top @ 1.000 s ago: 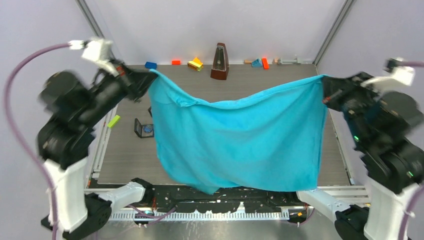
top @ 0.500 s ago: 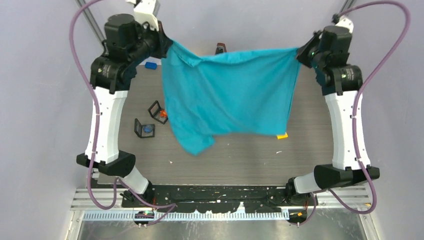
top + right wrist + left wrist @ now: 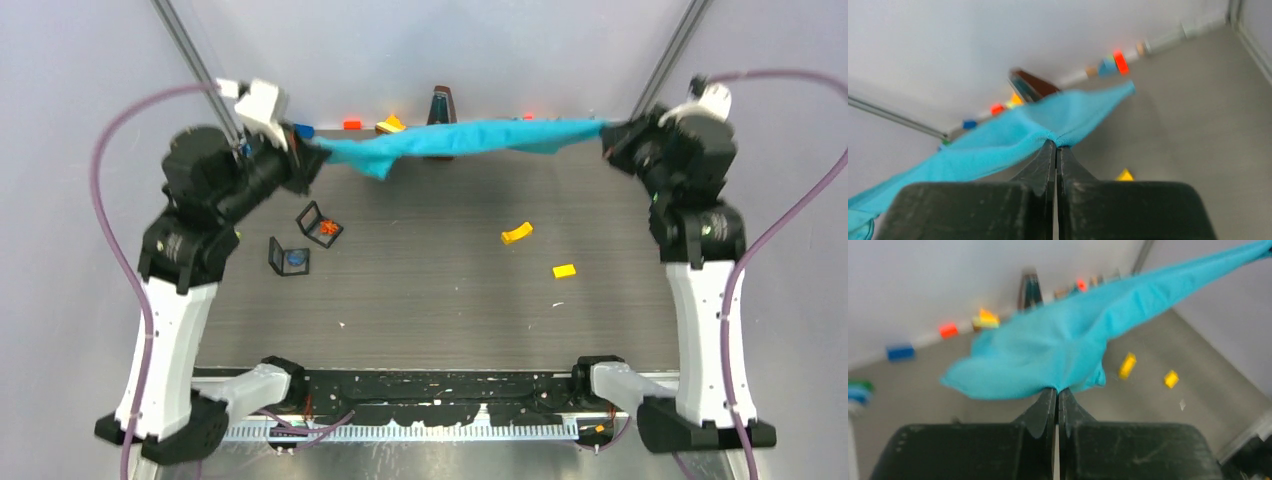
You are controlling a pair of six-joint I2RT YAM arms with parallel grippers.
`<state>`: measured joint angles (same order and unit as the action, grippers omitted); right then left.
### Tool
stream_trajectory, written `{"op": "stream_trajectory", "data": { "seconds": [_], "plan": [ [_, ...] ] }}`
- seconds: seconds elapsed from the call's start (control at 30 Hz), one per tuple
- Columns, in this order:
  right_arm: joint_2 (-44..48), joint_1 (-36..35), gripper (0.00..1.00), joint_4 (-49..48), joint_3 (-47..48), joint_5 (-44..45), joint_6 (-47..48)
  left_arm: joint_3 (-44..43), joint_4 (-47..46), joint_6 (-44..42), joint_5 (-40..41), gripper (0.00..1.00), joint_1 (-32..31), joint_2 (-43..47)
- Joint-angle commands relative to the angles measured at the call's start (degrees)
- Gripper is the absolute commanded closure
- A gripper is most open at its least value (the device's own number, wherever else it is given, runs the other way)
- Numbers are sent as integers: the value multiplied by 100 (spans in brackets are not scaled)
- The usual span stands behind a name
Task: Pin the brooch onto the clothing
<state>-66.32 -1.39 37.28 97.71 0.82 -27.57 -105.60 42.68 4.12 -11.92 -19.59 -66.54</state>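
Note:
The clothing, a teal-blue shirt, is stretched taut in the air across the far end of the table, seen almost edge-on. My left gripper is shut on its left end, with fabric pinched at the tips. At the right end my right gripper is shut on the fabric in the same way. Two small open black boxes lie on the left of the table, one holding an orange piece, the other a blue piece. Which of them is the brooch I cannot tell.
A brown metronome stands at the back wall behind the cloth, among small coloured blocks. Two yellow pieces lie on the table right of centre. Metal frame posts rise at both back corners.
The shirt hung as a broad sheet between the raised arms. Both arms have swung it toward the far end and lowered, so it now lies taut and nearly level.

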Motion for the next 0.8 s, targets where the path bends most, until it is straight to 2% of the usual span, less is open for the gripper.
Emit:
{"op": "stream_trajectory", "data": {
  "seconds": [0.0, 0.1, 0.2, 0.23, 0.27, 0.3, 0.37, 0.4, 0.43, 0.6, 0.77],
  "plan": [
    [1124, 15, 100, 205, -2097, 188, -711, 2393, -192, 1558, -575, 100, 17, 1374],
    [2185, 16, 100, 439, -3816, 189, -1304, 4272, -181, 2588, -1232, 100, 17, 2419],
    [3015, 16, 98, 699, -4902, 44, -1685, 5325, 544, 3188, -1701, 98, 17, 3284],
    [3119, 16, 90, 815, -5021, 42, -1700, 5557, 778, 3306, -1979, 88, 17, 3503],
    [3273, 16, 81, 1038, -5195, 50, -1721, 5730, 1011, 3435, -2193, 73, 17, 3710],
    [3336, 16, 58, 1250, -5255, 76, -1723, 5826, 1208, 3512, -2313, 52, 17, 3917],
    [3458, 16, 33, 1449, -5364, 92, -1714, 5799, 1554, 3482, -2349, 18, 17, 4292],
    [3497, 16, 30, 1489, -5380, 93, -1694, 5692, 1713, 3412, -2264, 6, 17, 4398],
    [3505, 16, 26, 1514, -5365, 109, -1679, 5507, 1872, 3320, -2191, 1, 17, 4434],
    [3355, 14, 22, 1487, -4978, 211, -1440, 5140, 1952, 2886, -2268, 0, 17, 4002],
    [2964, 16, 22, 1505, -4652, -241, -904, 5192, 1427, 2726, -2108, 0, 17, 3518]
  ]
}}
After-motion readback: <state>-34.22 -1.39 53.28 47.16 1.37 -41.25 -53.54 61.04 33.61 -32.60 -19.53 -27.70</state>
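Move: Both grippers hold the clothing stretched between them, roughly half a metre above the table. The bare near table where the sleeve side goes lies about 14 cm back and 9 cm right of the left gripper; the orange-flower frame stands 14 cm ahead and 9 cm left of it. From the right gripper, the near table for the hem lies about 17 cm back and 3 cm left; the yellow block is 4 cm back, 4 cm left, the curved yellow block 7 cm ahead, 14 cm left. Swing both grippers down and back together to lay the clothing on the near table, dropping each nearly 30 cm while drawing the left back about 20 cm and the right some 14. Tip the fingers downward on the way and, near the bottom, still well above the table, open both to let go of the cloth; then ease the left up slightly. ##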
